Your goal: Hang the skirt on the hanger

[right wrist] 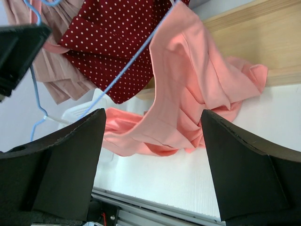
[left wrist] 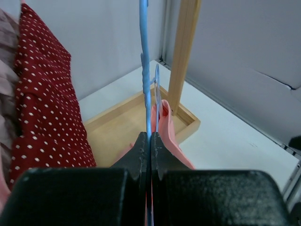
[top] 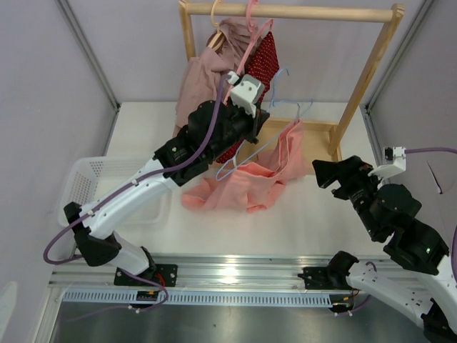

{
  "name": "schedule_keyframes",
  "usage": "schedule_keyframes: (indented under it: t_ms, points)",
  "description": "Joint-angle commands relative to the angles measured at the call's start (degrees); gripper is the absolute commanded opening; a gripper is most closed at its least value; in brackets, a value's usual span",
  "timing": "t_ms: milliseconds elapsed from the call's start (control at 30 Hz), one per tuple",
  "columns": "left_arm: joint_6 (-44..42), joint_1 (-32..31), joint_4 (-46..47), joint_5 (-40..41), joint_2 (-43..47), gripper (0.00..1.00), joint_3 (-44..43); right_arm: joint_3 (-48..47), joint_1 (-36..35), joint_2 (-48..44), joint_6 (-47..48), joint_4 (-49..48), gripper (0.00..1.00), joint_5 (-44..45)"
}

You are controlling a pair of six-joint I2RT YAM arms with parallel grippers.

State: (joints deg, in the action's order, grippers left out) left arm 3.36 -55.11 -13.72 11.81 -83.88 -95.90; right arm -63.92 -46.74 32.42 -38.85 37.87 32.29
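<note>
The salmon-pink skirt (top: 246, 187) lies crumpled on the white table, with one part (top: 291, 146) pulled up on the light-blue hanger (top: 270, 146). My left gripper (top: 251, 137) is shut on the hanger's wire and holds it tilted above the table. In the left wrist view the jaws (left wrist: 150, 136) pinch the blue wire (left wrist: 145, 84), with skirt fabric (left wrist: 168, 134) just beyond. My right gripper (top: 319, 174) is open and empty to the right of the skirt. In the right wrist view the skirt (right wrist: 188, 89) and the hanger (right wrist: 127, 63) lie beyond its spread fingers (right wrist: 153, 114).
A wooden rack (top: 285, 12) stands at the back with a dusty mauve garment (top: 203, 78), a dark red dotted garment (top: 264, 61), a pink hanger (top: 251, 28) and its wooden base (top: 321, 128). A white basket (top: 86, 179) sits at the left.
</note>
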Motion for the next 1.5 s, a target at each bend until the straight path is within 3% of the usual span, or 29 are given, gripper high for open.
schedule_keyframes:
  t_ms: [0, 400, 667, 967, 1200, 1467]
  points:
    - [-3.2, 0.1, -1.9, 5.4, -3.3, 0.0, -9.9, -3.6, 0.1, 1.3, 1.2, -0.2, 0.87, 2.2]
    - [-5.3, 0.6, -6.5, 10.2, -17.6, 0.0, -36.4, -7.4, 0.2, 3.6, 2.6, 0.6, 0.87, 2.0]
    - [-4.4, 2.0, 1.7, 16.1, -21.2, 0.0, -36.5, -8.5, 0.2, 4.8, 3.7, 0.6, 0.88, 2.0]
    - [-7.0, 2.8, 12.9, 15.6, -22.0, 0.0, -33.9, -6.2, 0.1, 5.3, 3.3, -0.9, 0.87, 0.8]
    - [-8.8, 3.9, 15.7, 15.6, -26.7, 0.0, -39.9, -6.8, 0.2, 5.7, 3.9, -1.7, 0.87, -0.6]
    - [-8.5, 6.2, 23.7, 16.1, -31.2, 0.0, -40.6, -6.0, 0.2, 5.5, 3.5, -0.9, 0.87, -1.8]
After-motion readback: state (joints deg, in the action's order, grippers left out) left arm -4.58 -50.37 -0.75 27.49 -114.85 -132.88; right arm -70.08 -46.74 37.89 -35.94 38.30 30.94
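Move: The hanger with the skirt on it is already in my shut left fingers. The free stretch of rack rod it is going to lies about 20 cm ahead of them, 4 cm to the right and some 20 cm higher. The pink hanger's hook sits on that rod about 9 cm left of that spot. The dotted skirt hangs some 14 cm ahead of my left hand and 5 cm left, slightly lower. From my right hand the spot is about 32 cm ahead, 15 cm left and 25 cm up. I keep my left fingers pinched on the blue hanger and carry it forward about 14 cm towards the free rod just right of the pink hanger, climbing roughly 9 cm in two stages and easing down a little at the end. On the way my wrist swings some 20 degrees counter-clockwise and tips the fingers upward, bringing the hook up to the rod. ##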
